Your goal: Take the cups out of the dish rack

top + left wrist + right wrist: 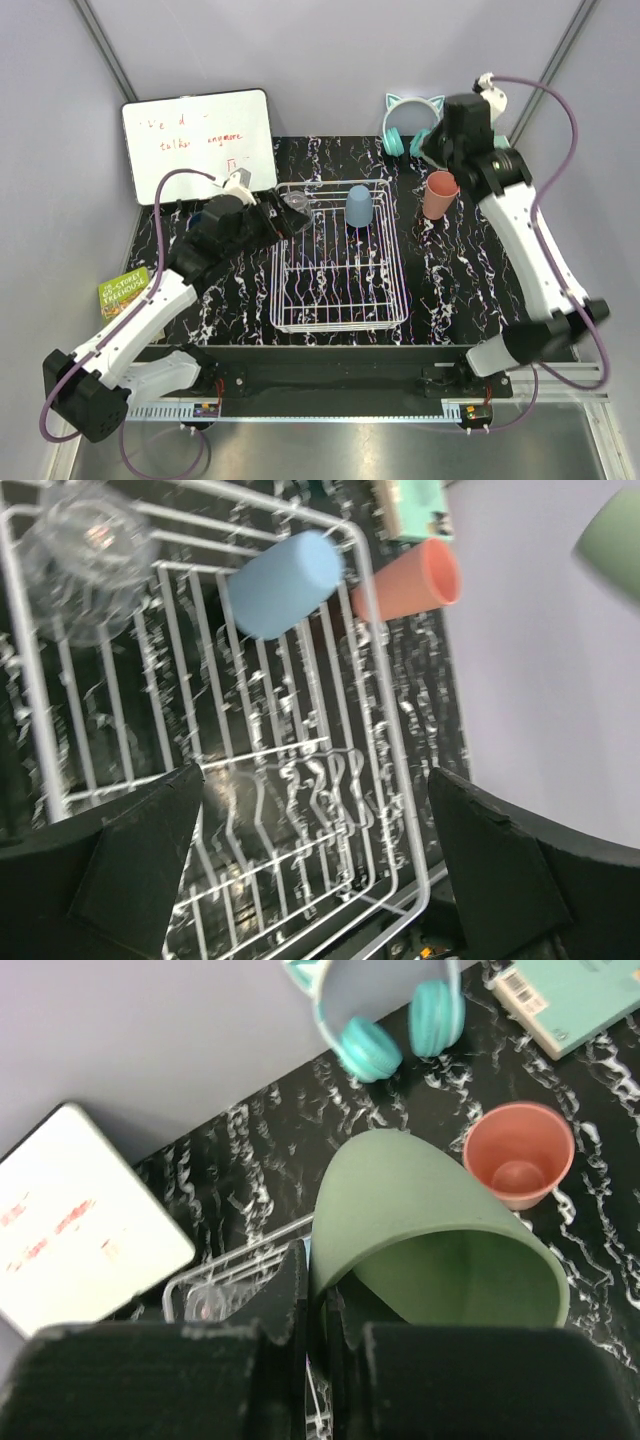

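Observation:
The white wire dish rack (340,300) sits mid-table. A light-blue tumbler (358,206) stands upside down at its far side, and a clear glass (295,203) is in its far left corner. A salmon-pink tumbler (439,194) stands upright on the table right of the rack. My right gripper (325,1310) is shut on the rim of a sage-green tumbler (430,1220), held in the air above the pink one (518,1153). My left gripper (320,850) is open and empty over the rack's left part (400,780), near the glass (88,555). The mugs are not clearly visible.
A whiteboard (198,143) leans at the back left. Teal cat-ear headphones (410,125) and a teal box (570,995) lie at the back right. A green booklet (123,290) lies at the table's left edge.

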`<action>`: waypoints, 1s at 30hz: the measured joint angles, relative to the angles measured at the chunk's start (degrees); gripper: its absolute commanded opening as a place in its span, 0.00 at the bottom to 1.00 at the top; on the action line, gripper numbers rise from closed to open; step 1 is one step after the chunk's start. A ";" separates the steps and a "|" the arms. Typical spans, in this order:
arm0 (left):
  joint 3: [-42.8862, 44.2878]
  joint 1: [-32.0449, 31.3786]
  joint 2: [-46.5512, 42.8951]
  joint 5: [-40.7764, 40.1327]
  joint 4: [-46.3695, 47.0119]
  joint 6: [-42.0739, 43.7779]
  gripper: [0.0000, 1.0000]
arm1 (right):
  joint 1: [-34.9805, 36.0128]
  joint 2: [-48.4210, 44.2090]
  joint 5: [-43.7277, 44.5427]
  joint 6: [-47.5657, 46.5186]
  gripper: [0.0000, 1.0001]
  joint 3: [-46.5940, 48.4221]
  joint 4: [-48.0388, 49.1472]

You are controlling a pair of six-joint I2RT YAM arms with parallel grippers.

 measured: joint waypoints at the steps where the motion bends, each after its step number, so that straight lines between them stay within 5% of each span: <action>1: -0.52 0.02 -0.39 -0.31 -0.85 0.00 0.99 | -1.20 3.80 0.02 0.24 0.00 4.55 -2.10; 6: -3.78 0.00 -3.26 -1.25 -5.35 0.04 0.99 | -6.29 27.43 0.63 3.19 0.00 37.59 -22.53; 10: -4.94 0.00 -4.96 -1.92 -6.75 0.46 0.99 | -7.74 44.37 0.46 4.22 0.00 61.46 -27.61; 21: -6.64 0.00 -4.63 -2.38 -8.33 0.87 0.99 | -8.83 43.23 0.39 5.46 0.00 41.24 -35.28; 30: -6.69 0.00 -1.86 -2.34 -8.70 0.87 0.99 | -10.49 38.01 0.44 5.20 0.00 34.03 -35.15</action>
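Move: The right hand holds the green cup high above the counter. The upright pink cup stands about 10 cm ahead of that hand, 7 cm to its right and nearly 30 cm below. From the same hand, the blue cup in the rack is some 8 cm ahead and 13 cm left, the headphones about 29 cm straight ahead, both far below. From the left hand the pink cup lies roughly 15 cm ahead, 37 cm right and 17 cm lower. Forward first, about 13 cm, then back roughly half that way while sinking some 15 cm and drifting right, the right hand brings the green cup in over the pink cup, keeping its shut grip on the cup's wall and tipping the fingers 35 degrees or so more steeply down. The empty left hand stays wide open and sinks about 7 cm by the rack's left rim, easing slightly back and left. ##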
